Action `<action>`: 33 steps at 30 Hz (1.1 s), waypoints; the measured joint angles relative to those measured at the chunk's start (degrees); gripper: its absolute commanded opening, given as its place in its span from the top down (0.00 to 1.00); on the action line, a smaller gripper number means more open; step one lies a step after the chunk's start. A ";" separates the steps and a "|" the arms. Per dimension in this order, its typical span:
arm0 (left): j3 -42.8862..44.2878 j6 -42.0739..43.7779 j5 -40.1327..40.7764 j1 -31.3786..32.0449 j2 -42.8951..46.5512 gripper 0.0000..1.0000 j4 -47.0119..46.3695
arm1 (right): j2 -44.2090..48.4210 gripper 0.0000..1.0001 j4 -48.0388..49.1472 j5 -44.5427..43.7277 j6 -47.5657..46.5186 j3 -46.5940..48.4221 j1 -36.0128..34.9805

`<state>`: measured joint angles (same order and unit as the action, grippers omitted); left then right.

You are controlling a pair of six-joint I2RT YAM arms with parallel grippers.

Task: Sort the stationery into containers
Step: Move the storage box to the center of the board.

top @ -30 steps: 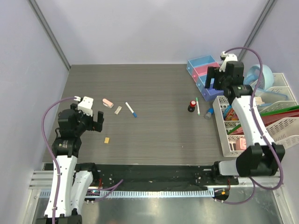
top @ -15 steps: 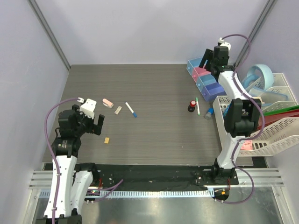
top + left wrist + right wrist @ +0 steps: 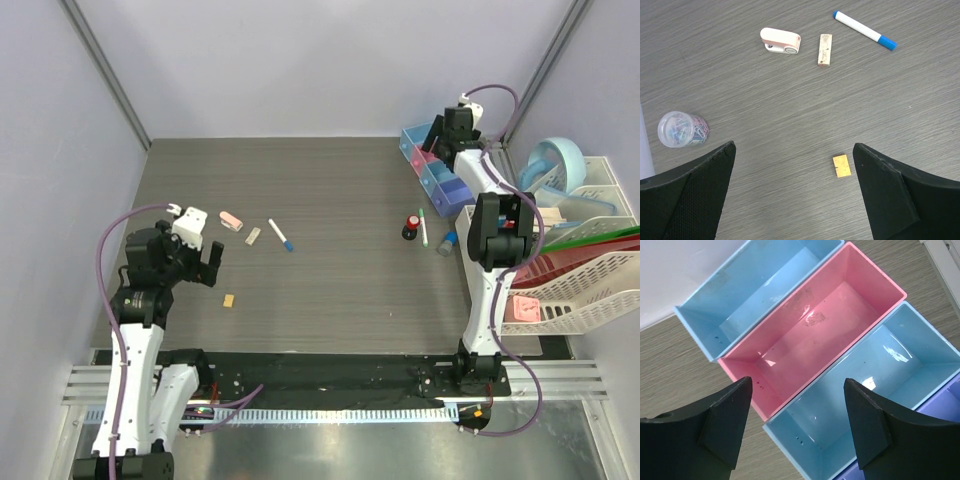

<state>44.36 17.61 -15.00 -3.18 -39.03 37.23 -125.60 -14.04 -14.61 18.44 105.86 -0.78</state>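
My left gripper [image 3: 794, 150] hangs open over the table's left side with nothing between its fingers. A small yellow block [image 3: 841, 166] lies just inside its right finger. Beyond lie a pink stapler [image 3: 781, 40], a tan block [image 3: 825, 49] and a blue-capped white pen [image 3: 865, 30]; a clear round jar of clips [image 3: 682, 129] is to the left. My right gripper [image 3: 797, 382] is open and empty above the containers [image 3: 440, 165], over the wall between the pink bin [image 3: 825, 315] and a light blue bin [image 3: 875, 385]. A red-capped bottle [image 3: 410, 227] and a green-tipped pen [image 3: 423, 228] lie near them.
A large white rack [image 3: 590, 290] with folders and books stands along the right edge, with a pale blue round object [image 3: 555, 165] behind it. A small blue-capped item [image 3: 447, 243] lies by the rack's corner. The bins I can see into hold nothing.
My right arm has stretched toward the far right corner, moving its gripper from over the darker blue bin to over the pink and light blue ones. My left arm has barely moved.
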 measured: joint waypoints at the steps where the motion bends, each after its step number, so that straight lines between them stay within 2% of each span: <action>1: 0.00 0.00 0.00 0.00 -0.24 0.00 -0.02 | -0.35 0.21 0.15 -0.46 0.02 0.04 0.00; 10: 0.57 0.00 -0.02 0.00 -0.70 0.00 0.07 | -3.87 0.22 0.17 -1.22 0.39 0.09 0.00; 12: 0.59 0.00 -0.02 0.00 -0.72 0.00 0.11 | -4.09 0.28 0.17 -1.18 0.22 0.09 0.00; 19: 0.66 -0.02 -0.04 0.00 -0.70 0.00 0.09 | -4.94 0.35 0.50 -1.86 -3.23 0.57 -0.70; 33: 0.66 -0.02 -0.07 0.00 -0.44 0.00 0.11 | -5.31 0.45 1.16 -1.40 -11.89 1.07 -8.31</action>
<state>45.01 17.58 -15.07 -3.18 -39.46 37.34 -130.91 -12.88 -16.01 6.55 106.94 -9.08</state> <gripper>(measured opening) 0.996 0.564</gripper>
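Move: Below the right hand, the divider between the storage box's pink and nearer light-blue compartments runs between the fingers. The box's middle is some 3 cm right, 1 cm ahead and 6 cm down. The red-capped bottle stands about 17 cm back and 6 cm left, the green marker about 17 cm back and 2 cm left, the blue-capped jar about 20 cm back and 3 cm right. From the left hand, the box lies about 35 cm ahead and 54 cm right. Lower the right gripper about 4.5 cm onto the storage box so the fingers reach in on either side of the divider, one in the pink compartment and one in the light-blue. Begin closing to just over half open, then sweep about 8 cm left, carrying the box along, while rolling the hand's left side down and turning it some 15 degrees counter-clockwise. ##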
